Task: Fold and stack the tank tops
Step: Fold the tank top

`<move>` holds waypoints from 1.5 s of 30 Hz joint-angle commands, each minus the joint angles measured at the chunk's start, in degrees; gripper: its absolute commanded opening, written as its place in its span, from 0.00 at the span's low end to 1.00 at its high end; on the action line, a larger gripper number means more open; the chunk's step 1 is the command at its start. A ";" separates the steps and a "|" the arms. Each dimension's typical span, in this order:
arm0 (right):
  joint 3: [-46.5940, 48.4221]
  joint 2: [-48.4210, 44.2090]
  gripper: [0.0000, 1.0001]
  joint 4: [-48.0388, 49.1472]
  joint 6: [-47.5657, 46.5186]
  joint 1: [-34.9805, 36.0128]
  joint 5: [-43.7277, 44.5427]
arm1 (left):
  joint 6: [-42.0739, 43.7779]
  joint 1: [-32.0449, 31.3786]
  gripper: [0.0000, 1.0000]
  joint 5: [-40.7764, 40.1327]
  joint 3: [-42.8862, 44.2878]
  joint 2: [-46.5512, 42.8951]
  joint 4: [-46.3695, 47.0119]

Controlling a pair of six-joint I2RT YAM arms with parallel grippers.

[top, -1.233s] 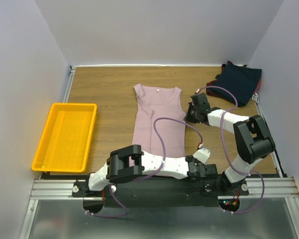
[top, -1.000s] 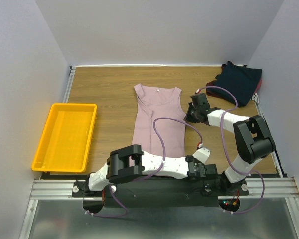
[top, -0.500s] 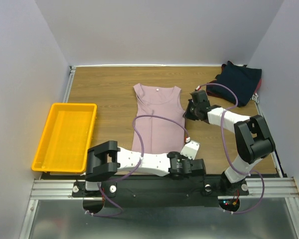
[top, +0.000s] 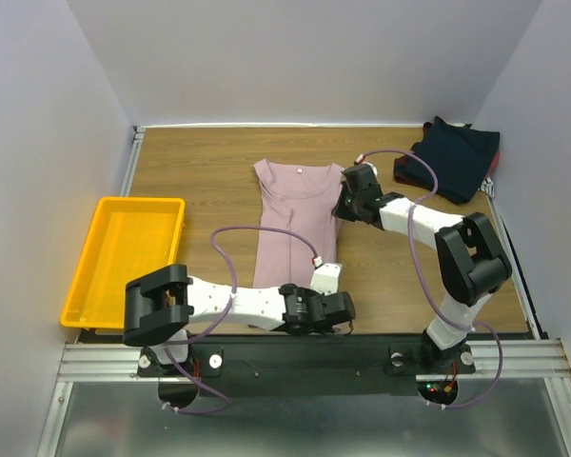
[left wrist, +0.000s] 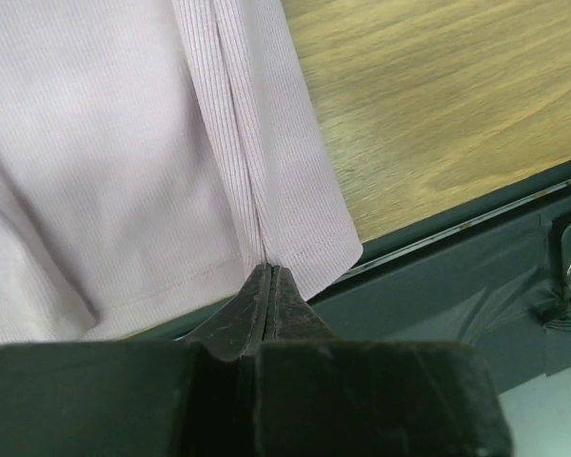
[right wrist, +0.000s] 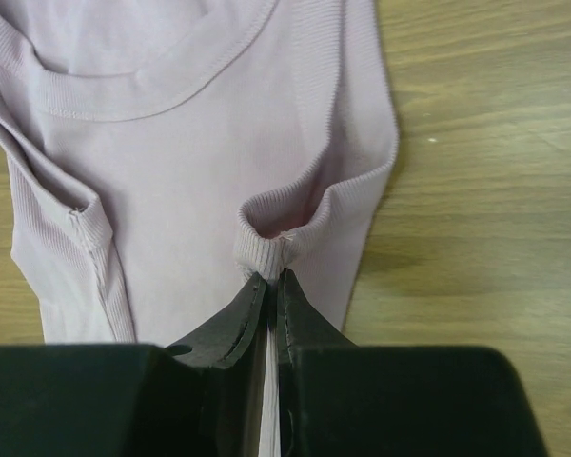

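Observation:
A dusty pink tank top (top: 290, 219) lies lengthwise in the middle of the table, neck to the far side. My left gripper (top: 341, 307) is shut on its hem (left wrist: 295, 262) at the near right corner, by the table's front edge. My right gripper (top: 344, 204) is shut on the ribbed right armhole edge (right wrist: 271, 249), pulling it inward over the top's body (right wrist: 190, 181). Dark navy tank tops (top: 454, 158) with a maroon edge sit heaped at the far right corner.
A yellow plastic tray (top: 126, 259) stands at the left side of the table. Bare wood (top: 390, 276) lies to the right of the pink top. A black rail (left wrist: 476, 276) runs along the table's front edge just below the hem.
Both grippers have carried the pink top's right edge leftward; the left arm has swung well to the left. The top now looks narrower on its right side.

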 commanded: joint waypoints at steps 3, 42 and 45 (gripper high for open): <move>5.87 3.76 0.00 2.04 1.89 2.67 4.59 | -2.52 1.09 0.00 1.44 -4.82 -6.15 2.84; 19.06 14.93 0.00 -1.56 2.86 11.55 12.50 | -7.62 5.66 0.00 5.84 -19.06 -18.89 -0.40; 19.32 15.02 0.00 -1.74 2.77 11.81 12.85 | -7.88 5.66 0.00 5.66 -19.15 -19.51 -1.19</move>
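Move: My left hand holds the right side of the tank top at the hem. It is headed for the left fold's hem end, about 9 cm to its left and 1 cm ahead, some 3 cm lower; the table's near edge runs about 2 cm behind. My right hand holds the right armhole edge. The left fold's upper corner is roughly 12 cm to its left, 1 cm ahead and 4 cm down, and the neckline's lowest point is about 8 cm left, 5 cm ahead. With both grippers still shut on the right side's edge, I carry it left over the tank top's body towards the left fold, the right hand about 9 cm and the left hand about 8 cm. Both go quickly at first and ease off, and the right hand sinks some 2 cm, mostly late. My left wrist swings about 10 degrees counter-clockwise. ##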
